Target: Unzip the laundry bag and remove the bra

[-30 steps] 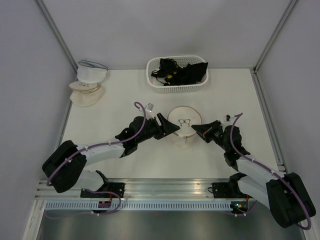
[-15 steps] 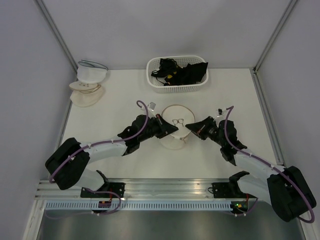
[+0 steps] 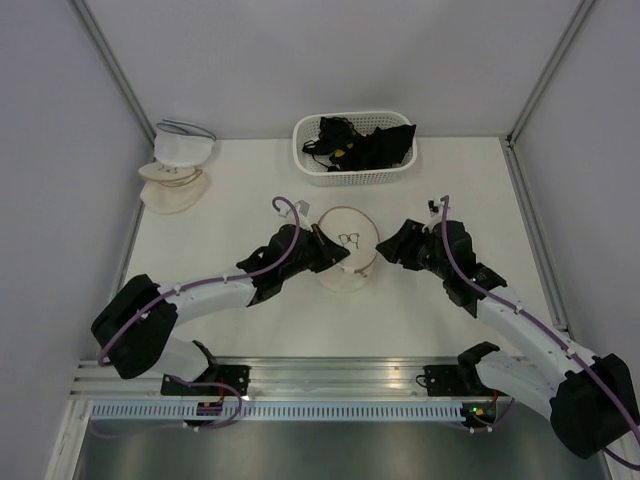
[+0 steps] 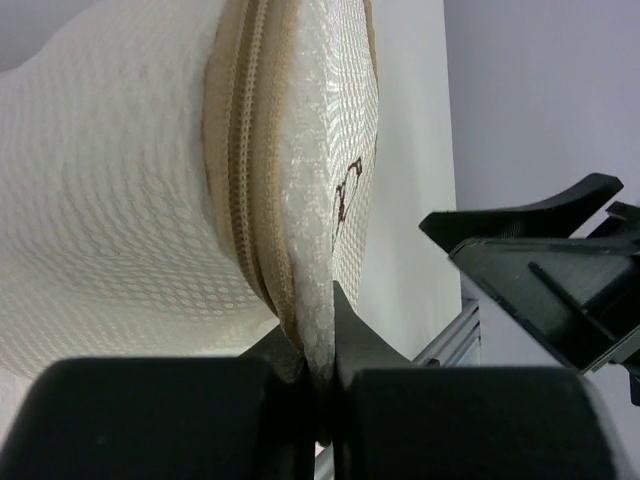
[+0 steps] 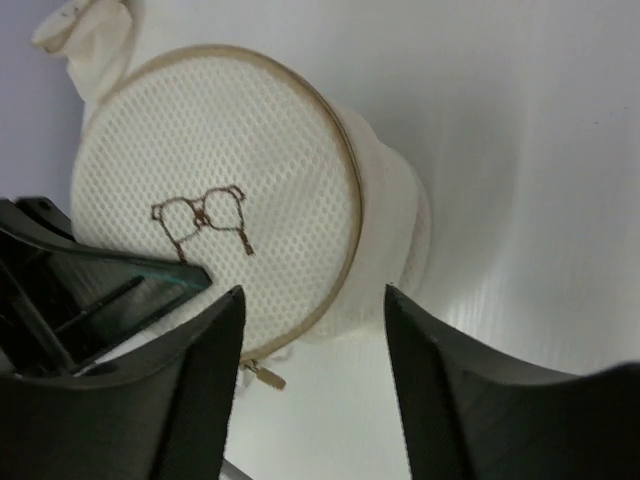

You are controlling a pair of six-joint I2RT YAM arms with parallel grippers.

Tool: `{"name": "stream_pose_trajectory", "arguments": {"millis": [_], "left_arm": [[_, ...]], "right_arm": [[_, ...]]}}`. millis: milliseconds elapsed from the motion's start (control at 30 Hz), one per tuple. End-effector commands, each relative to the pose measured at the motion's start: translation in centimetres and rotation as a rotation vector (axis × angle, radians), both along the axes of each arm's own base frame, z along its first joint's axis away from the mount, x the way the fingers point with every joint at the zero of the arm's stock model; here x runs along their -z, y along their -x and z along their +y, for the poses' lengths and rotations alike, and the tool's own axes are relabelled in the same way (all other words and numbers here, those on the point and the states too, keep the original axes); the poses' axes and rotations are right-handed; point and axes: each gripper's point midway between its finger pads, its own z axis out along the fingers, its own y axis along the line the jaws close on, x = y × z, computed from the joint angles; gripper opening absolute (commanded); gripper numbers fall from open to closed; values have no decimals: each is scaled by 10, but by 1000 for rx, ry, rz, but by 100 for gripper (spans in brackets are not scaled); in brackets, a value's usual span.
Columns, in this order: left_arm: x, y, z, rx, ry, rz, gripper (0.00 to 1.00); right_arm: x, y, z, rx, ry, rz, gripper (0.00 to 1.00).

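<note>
The laundry bag [image 3: 349,268] is a round cream mesh pouch lying tilted at the table's middle, its flat face with a small brown stitched figure turned up. My left gripper [image 3: 337,256] is shut on the bag's edge; the left wrist view shows the mesh and the zip seam [image 4: 240,180] pinched at my left gripper [image 4: 322,345]. My right gripper [image 3: 390,249] stands open just right of the bag, touching nothing. In the right wrist view my right gripper [image 5: 312,292] frames the bag [image 5: 230,150], and a small metal zip pull [image 5: 262,375] hangs at the rim. The bra is out of view.
A white basket [image 3: 352,177] of black garments stands at the back centre. Stacked cream and white dome pouches [image 3: 174,175] lie at the back left. Grey walls and metal posts close in both sides, and a rail runs along the near edge.
My left gripper closed on the bag's edge. My right gripper opened and let go of the bag. The bag shifted slightly left and tilted.
</note>
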Motion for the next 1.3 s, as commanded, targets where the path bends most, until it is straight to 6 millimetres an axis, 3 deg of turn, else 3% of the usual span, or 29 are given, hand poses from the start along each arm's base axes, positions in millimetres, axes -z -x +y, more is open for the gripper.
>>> {"name": "stream_pose_trajectory", "arguments": {"millis": [0,33,133,367,867,1100,1267], "left_arm": [[-15,-16,-3,-27,-41,-71,2],[-12,-17,-4,-25,-48,-65,2],[-16,-19,-8,-15,-47,-72,2],[-18,-19,-11,6,-60,-78,2],[-15,-6,-26,108,-2,-39,2],[-16,-5,-25,114,5,-36,2],[-15,-10,-18,102,6,-33,2]], "right_arm": [[19,16,1,-122,153,16,60],[20,19,4,-144,162,16,52],[25,33,18,-231,195,8,46],[23,54,41,-370,215,-33,46],[24,43,61,-411,172,-100,44],[25,41,62,-407,176,-96,19],[26,48,57,-418,203,-76,16]]}}
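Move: The zipper pull hangs from the laundry bag's near edge, about 4 cm back and 5 cm left of the right hand, some 5 cm lower. The bag's embroidered bra lies about 8 cm left of that hand, 2 cm farther out and 4 cm below; the rim spot in the left fingers is about 9 cm left and 1 cm back of it, 3 cm down. From the left hand the pull lies about 4 cm back, 5 cm right and 3 cm below. Back, left and down, some 5 cm each way, the right hand swings in to the zipper pull at the bag's near edge, turning about 20 degrees counter-clockwise. Its half-open fingers then narrow and pinch the pull just beside the left gripper. The left fingers keep their hold on the rim, easing about a centimetre forward, then a little right and down. ##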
